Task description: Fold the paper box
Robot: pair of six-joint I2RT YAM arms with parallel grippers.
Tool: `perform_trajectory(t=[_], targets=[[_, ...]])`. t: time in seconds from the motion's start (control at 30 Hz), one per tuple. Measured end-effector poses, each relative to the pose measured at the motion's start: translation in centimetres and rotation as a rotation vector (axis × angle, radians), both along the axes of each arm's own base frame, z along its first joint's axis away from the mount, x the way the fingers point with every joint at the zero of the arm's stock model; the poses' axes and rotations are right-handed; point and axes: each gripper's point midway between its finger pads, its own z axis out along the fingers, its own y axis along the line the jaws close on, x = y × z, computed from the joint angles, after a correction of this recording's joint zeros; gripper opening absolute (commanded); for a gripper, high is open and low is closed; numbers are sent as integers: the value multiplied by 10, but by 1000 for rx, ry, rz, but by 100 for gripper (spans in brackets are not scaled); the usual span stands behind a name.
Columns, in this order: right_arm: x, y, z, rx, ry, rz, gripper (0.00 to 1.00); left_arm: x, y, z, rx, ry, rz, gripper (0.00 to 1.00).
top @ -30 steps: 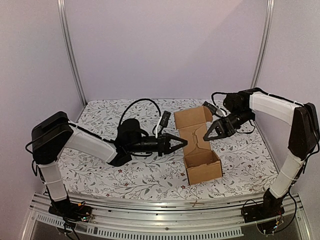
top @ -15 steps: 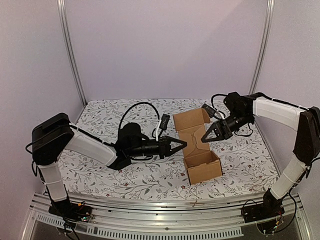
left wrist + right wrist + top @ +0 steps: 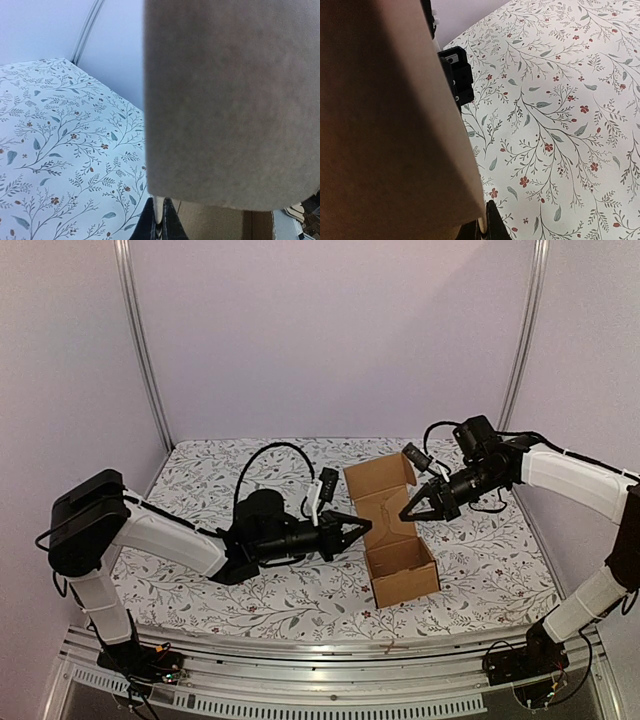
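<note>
The paper box (image 3: pixel 400 575) stands mid-table as a brown, half-folded carton with an open top and its back flap (image 3: pixel 378 478) raised. My left gripper (image 3: pixel 366 528) reaches in from the left and is shut on the left edge of the box's raised back flap. My right gripper (image 3: pixel 404 516) comes from the right and is shut on the back flap's right edge. In the left wrist view the box (image 3: pixel 230 100) fills the right side, with a thin cardboard edge pinched in the left gripper (image 3: pixel 162 226). The right wrist view shows the box (image 3: pixel 380 125) on the left, its edge clamped in the right gripper (image 3: pixel 484 227).
A floral tablecloth (image 3: pixel 200 580) covers the table. Aluminium posts (image 3: pixel 140 350) (image 3: pixel 520 340) and pale walls enclose it on three sides. A black cable (image 3: pixel 270 455) loops above the left arm. A black part of the left arm (image 3: pixel 456 75) shows beyond the cardboard.
Both arms have shifted slightly left while holding the box, and the box has moved a little left with them. The right arm's elbow has swung outward.
</note>
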Motion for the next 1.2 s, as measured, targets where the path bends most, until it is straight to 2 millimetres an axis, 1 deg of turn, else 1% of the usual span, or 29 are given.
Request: perform_trajectory(t=[0.1, 0.27, 0.3, 0.43, 0.53, 0.6, 0.77, 0.87, 0.97, 1.07, 1.2], targets=[[2, 0, -1, -9, -5, -12, 6, 1, 1, -2, 10, -11, 14, 0], [9, -2, -5, -36, -14, -46, 17, -1, 2, -4, 24, -37, 19, 0], [11, -4, -7, -48, -12, -57, 21, -3, 5, -7, 34, -46, 18, 0], [16, -18, -10, -96, -12, -86, 35, -7, 13, -26, 102, -93, 11, 0], [16, -27, -2, -125, -35, -71, 44, -9, 21, -43, 172, -143, 4, 0], [14, -32, 6, -147, -60, -50, 48, -10, 24, -52, 220, -182, -3, 0], [18, -40, 24, -195, -146, -32, 51, -7, 27, -63, 316, -313, -6, 0], [22, -41, 25, -223, -172, -44, 52, -1, 30, -66, 369, -408, 17, 0], [22, -38, 21, -246, -171, -39, 52, 7, 33, -69, 427, -490, 42, 0], [20, -31, 13, -262, -154, -27, 52, 13, 32, -71, 468, -550, 54, 0], [15, -23, -3, -290, -135, -15, 50, 18, 32, -76, 514, -621, 62, 1]])
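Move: Both hands pinch opposite side edges of the raised lid. The box body hangs about 6 cm to the left hand's right, 5 cm back and 7 cm below. The lid's middle is some 3 cm to that hand's right, 1 cm ahead and 1 cm up. For the right hand, the lid's middle is roughly 3 cm to the left, level fore and aft and in height. The body lies about 6 cm back, straight in line sideways and 7 cm down. Downward by about 7.5 cm and some 3 cm to its left goes the left hand, keeping its pinch on the lid edge while its fingers tip down and its top rolls back towards the base. Meanwhile the right hand opens to about half and lets go, edging forward, pulling right and up clear of the lid, then dropping back left and down a little. ##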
